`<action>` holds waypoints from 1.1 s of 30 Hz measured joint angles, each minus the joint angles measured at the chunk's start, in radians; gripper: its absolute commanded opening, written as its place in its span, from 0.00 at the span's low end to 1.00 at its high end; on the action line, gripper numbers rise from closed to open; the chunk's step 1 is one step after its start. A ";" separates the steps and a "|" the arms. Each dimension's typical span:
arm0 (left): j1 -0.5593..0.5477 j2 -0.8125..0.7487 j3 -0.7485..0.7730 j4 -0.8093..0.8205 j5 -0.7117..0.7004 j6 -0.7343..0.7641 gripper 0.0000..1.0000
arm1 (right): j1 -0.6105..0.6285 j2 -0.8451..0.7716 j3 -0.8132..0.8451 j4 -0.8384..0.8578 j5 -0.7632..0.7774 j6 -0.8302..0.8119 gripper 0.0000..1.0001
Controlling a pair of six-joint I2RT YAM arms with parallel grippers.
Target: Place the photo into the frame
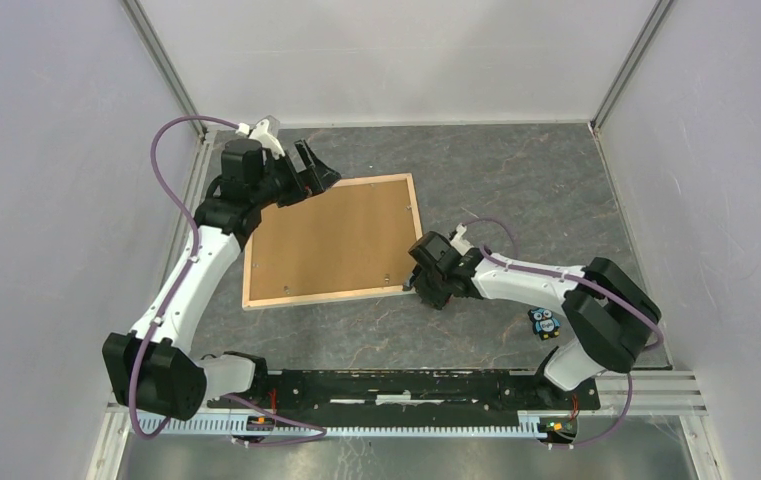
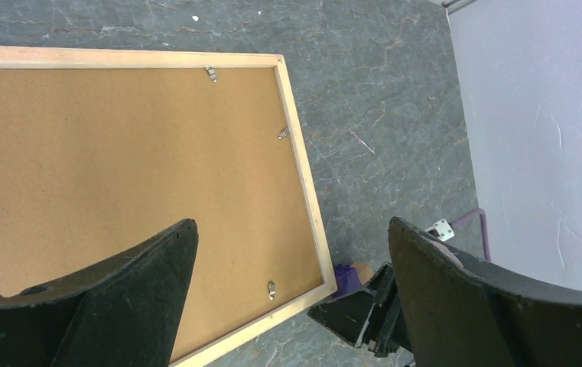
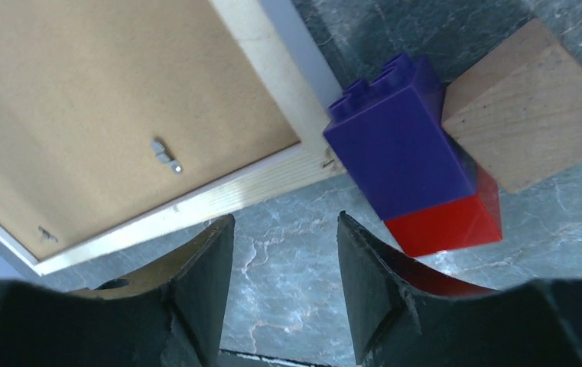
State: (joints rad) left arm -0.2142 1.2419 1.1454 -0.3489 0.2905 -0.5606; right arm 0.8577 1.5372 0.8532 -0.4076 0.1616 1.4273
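Note:
The frame lies back-up on the table, with a brown backing board filling it. The photo is out of view. My left gripper hovers open over the frame's far left corner; in the left wrist view my left gripper looks down on the frame's right slat. My right gripper is at the near right corner. Seen from the right wrist, my right gripper is open over bare table, just off the frame's near slat, with nothing between the fingers.
A purple brick on a red brick lies against the frame's near right corner, with a wooden block beside it. Small metal tabs sit on the backing board. A small owl-faced object lies near the right arm.

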 measured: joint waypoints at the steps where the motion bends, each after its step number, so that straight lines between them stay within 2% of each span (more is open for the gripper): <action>1: -0.001 -0.001 0.000 0.000 0.000 0.000 1.00 | 0.000 0.013 -0.005 0.011 0.000 0.020 0.56; 13: -0.008 -0.039 -0.005 0.023 0.045 -0.003 1.00 | -0.013 0.064 -0.029 0.082 0.010 0.169 0.48; 22: -0.011 -0.039 -0.007 0.034 0.080 -0.025 1.00 | -0.025 0.131 0.053 0.021 0.005 0.215 0.44; 24: -0.012 -0.039 -0.007 0.037 0.083 -0.026 1.00 | -0.027 0.137 0.061 0.009 0.005 0.222 0.38; 26: -0.012 -0.039 -0.007 0.037 0.085 -0.027 1.00 | -0.028 0.140 0.065 -0.001 0.003 0.229 0.27; 33: -0.012 -0.039 -0.007 0.038 0.086 -0.027 1.00 | -0.072 0.203 0.142 0.009 0.032 0.233 0.00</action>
State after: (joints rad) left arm -0.2260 1.2030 1.1381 -0.3111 0.3763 -0.5873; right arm 0.7853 1.7401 0.9955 -0.3985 0.1936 1.6604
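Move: The frame's near right corner lies about 3 cm to the right of the right hand, 2 cm ahead and 3 cm below the finger pads. Just beyond it sits the purple-and-red block, roughly 5 cm to the hand's right and 1 cm ahead; the metal clip on the backing is some 5 cm to the hand's left and 4 cm ahead. From the left hand, that corner is about 20 cm to the right, 12 cm back and 25 cm below. The right fingers close from half open to nearly shut, pinching the frame's near rail just left of its right corner. The hand first sinks about 2 cm, then works forward some 5 cm, most of it in a late, quicker push with the frame, turning about 15 degrees clockwise. Above the frame the left hand, wide open, rises about 2 cm and eases slightly back and right. ##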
